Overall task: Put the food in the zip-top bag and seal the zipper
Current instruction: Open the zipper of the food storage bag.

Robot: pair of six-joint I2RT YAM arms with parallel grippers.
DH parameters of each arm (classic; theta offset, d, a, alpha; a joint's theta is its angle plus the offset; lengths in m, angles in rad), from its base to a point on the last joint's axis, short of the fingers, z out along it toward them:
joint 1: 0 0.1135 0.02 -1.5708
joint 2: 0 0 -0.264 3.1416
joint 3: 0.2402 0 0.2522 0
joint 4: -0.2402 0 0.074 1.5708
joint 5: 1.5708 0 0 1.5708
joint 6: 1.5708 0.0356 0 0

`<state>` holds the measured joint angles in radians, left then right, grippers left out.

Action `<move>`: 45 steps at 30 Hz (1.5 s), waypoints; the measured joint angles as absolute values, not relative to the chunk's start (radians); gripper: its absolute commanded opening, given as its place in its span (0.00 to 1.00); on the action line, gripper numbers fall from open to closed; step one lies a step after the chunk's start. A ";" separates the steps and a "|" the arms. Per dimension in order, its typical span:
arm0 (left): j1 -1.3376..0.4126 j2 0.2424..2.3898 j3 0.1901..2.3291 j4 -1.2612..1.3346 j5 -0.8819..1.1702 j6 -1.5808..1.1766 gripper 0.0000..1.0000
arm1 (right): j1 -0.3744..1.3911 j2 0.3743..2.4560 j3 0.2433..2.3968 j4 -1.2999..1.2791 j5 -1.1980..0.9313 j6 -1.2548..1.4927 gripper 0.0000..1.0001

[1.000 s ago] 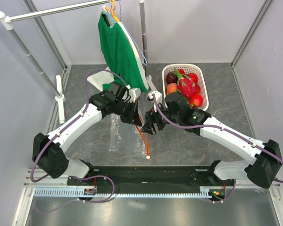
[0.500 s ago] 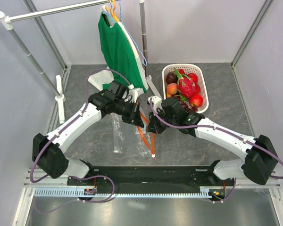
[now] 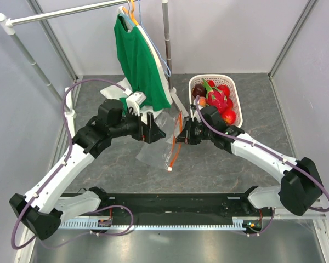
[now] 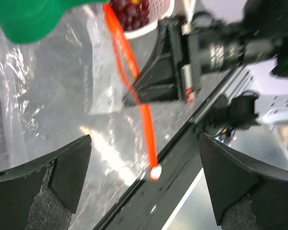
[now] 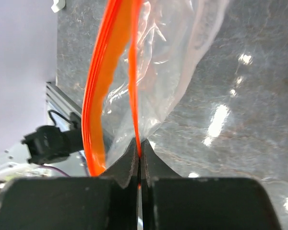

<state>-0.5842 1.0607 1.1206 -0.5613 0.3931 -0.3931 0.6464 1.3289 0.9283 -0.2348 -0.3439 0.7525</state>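
The zip-top bag hangs clear and crumpled between the two arms, low over the table. Its orange-red zipper loops down to a small white end piece. My right gripper is shut on the zipper, with the strip pinched between the tips of that gripper. My left gripper stands open just left of the bag, holding nothing. In the left wrist view the zipper hangs ahead of the spread jaws of the left gripper. The food, a pink dragon fruit and red and orange round fruits, lies in the white basket.
A green garment hangs from a rack pole just behind the grippers. A white cloth lies at the back left. The black base rail runs along the near edge.
My left gripper opened, let go of the bag and moved up. My right gripper shut on the zipper and moved down a little, so the bag hangs from it.
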 measured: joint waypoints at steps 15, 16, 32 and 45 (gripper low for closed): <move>-0.796 1.299 1.131 -0.464 0.066 -0.405 0.63 | 0.646 1.426 0.982 -0.218 -0.385 0.879 0.00; -0.808 1.302 1.134 -0.463 0.050 -0.400 0.59 | 0.646 1.426 0.985 -0.217 -0.385 0.879 0.00; -0.810 1.349 1.136 -0.493 -0.103 -0.344 0.02 | 0.646 1.415 0.987 -0.220 -0.374 0.804 0.00; -0.704 1.223 1.151 -0.608 -0.217 -0.268 0.02 | 0.574 1.599 1.055 -0.425 -0.300 0.447 0.00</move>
<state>-0.7044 1.2232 1.1511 -0.6079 -0.2173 -0.2676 0.5743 1.5993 1.0546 -0.4248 -0.3000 0.4469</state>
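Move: The bag's free orange zipper lip is about 6 cm to the left gripper's right, 3 cm ahead and 9 cm below; the white slider is some 5 cm back, 5 cm right and 12 cm below that gripper. The green hem hangs roughly 12 cm ahead and 3 cm left, about level with it. From the right gripper, already pinching the other lip, the free lip is some 2 cm left, neither ahead nor back, level; the fruit basket is 18 cm ahead, 15 cm right and 12 cm below. Bring the left gripper down about 9 cm, rightward and a little forward to the free orange lip, rolling its left side up, and shut the open fingers on it; then draw it about 7 cm left, rising slightly. Keep the right fingers pinched on their lip, easing slightly left first, then pull down about 8 cm and right. ##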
